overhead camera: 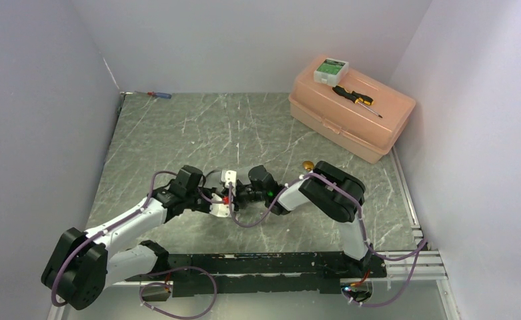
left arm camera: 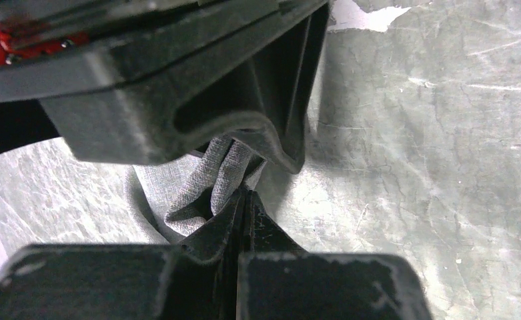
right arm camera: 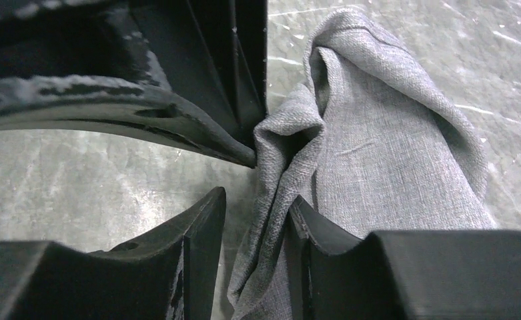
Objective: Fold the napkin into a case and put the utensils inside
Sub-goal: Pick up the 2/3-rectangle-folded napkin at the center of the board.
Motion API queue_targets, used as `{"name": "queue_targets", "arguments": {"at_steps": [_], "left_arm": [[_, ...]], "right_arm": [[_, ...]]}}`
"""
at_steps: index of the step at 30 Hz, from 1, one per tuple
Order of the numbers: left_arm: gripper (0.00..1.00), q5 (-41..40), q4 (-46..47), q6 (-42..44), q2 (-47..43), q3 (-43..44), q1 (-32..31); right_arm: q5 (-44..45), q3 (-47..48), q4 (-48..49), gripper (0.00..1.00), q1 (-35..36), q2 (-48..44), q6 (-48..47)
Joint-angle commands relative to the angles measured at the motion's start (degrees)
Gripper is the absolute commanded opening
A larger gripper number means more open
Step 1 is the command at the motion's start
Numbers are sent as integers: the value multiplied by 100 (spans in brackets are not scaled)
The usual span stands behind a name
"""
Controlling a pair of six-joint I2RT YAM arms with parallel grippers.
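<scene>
The grey napkin [right arm camera: 377,147] lies bunched on the marbled table, pulled up into a ridge between both grippers. My left gripper [left arm camera: 247,193] is shut on a fold of the napkin [left arm camera: 204,183]. Facing it tip to tip, my right gripper [right arm camera: 257,210] stands open, and a loose fold of cloth hangs between its parted fingers [right arm camera: 204,223]. In the top view the two grippers meet at mid-table, left gripper [overhead camera: 225,198] and right gripper [overhead camera: 242,195], and they hide the napkin. A gold-bronze spoon bowl [overhead camera: 307,165] peeks out behind the right arm. The white spoon is out of view.
A peach plastic toolbox [overhead camera: 351,110] stands at the back right, with a white-and-green box [overhead camera: 331,69] and a black-and-yellow screwdriver [overhead camera: 356,99] on its lid. A red-and-blue screwdriver [overhead camera: 159,95] lies at the back left edge. Walls close in three sides.
</scene>
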Motion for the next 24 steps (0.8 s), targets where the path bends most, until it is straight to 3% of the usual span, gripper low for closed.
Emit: {"name": "queue_targets", "arguments": {"at_steps": [1,7,14,16,17,19,23,24], "left_arm": [[3,-25,240,-173,38,5,-13],[3,-66,396,-374,216,77,-12],[3,-166,288,-684,172,223,-13],[3,-201,89,-923,152,379,-12],[7,-227,-19,-1076,134,471,-12],[25,-307,-240,-1430,63,673,0],[40,-354,-536,-1997,-271,939,156],[52,-337,-575,-2090,-349,979,282]], "right_arm": [[-217,-14,479,42,0,62,144],[41,6,760,37,15,206,284],[449,39,973,1,30,344,518],[537,-17,1021,0,30,320,552],[595,-53,1058,0,25,295,572],[638,-127,1110,0,31,273,616],[616,-166,1083,0,27,216,666],[613,-177,1078,0,27,204,671]]}}
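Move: The napkin's raised near edge already sits between the right gripper's half-open fingertips, practically at the hand point. Most of the napkin spreads out ahead, its middle some 4 cm forward, about 1 cm to the right and 2 cm lower. The gold spoon's head lies about 24 cm to the right, 9 cm farther out and 3 cm lower. From the left gripper, shut on the same edge, the spot to grip is about 3 cm to the right and 1 cm lower. Shut the right gripper fully on the napkin's near edge, easing it about 1 cm forward and slightly down with a small clockwise turn. Keep the left pinch almost still until the right one has closed, then open the left fingers to roughly a third and lift them about 3 cm off the edge, turning counter-clockwise some 10 degrees. ##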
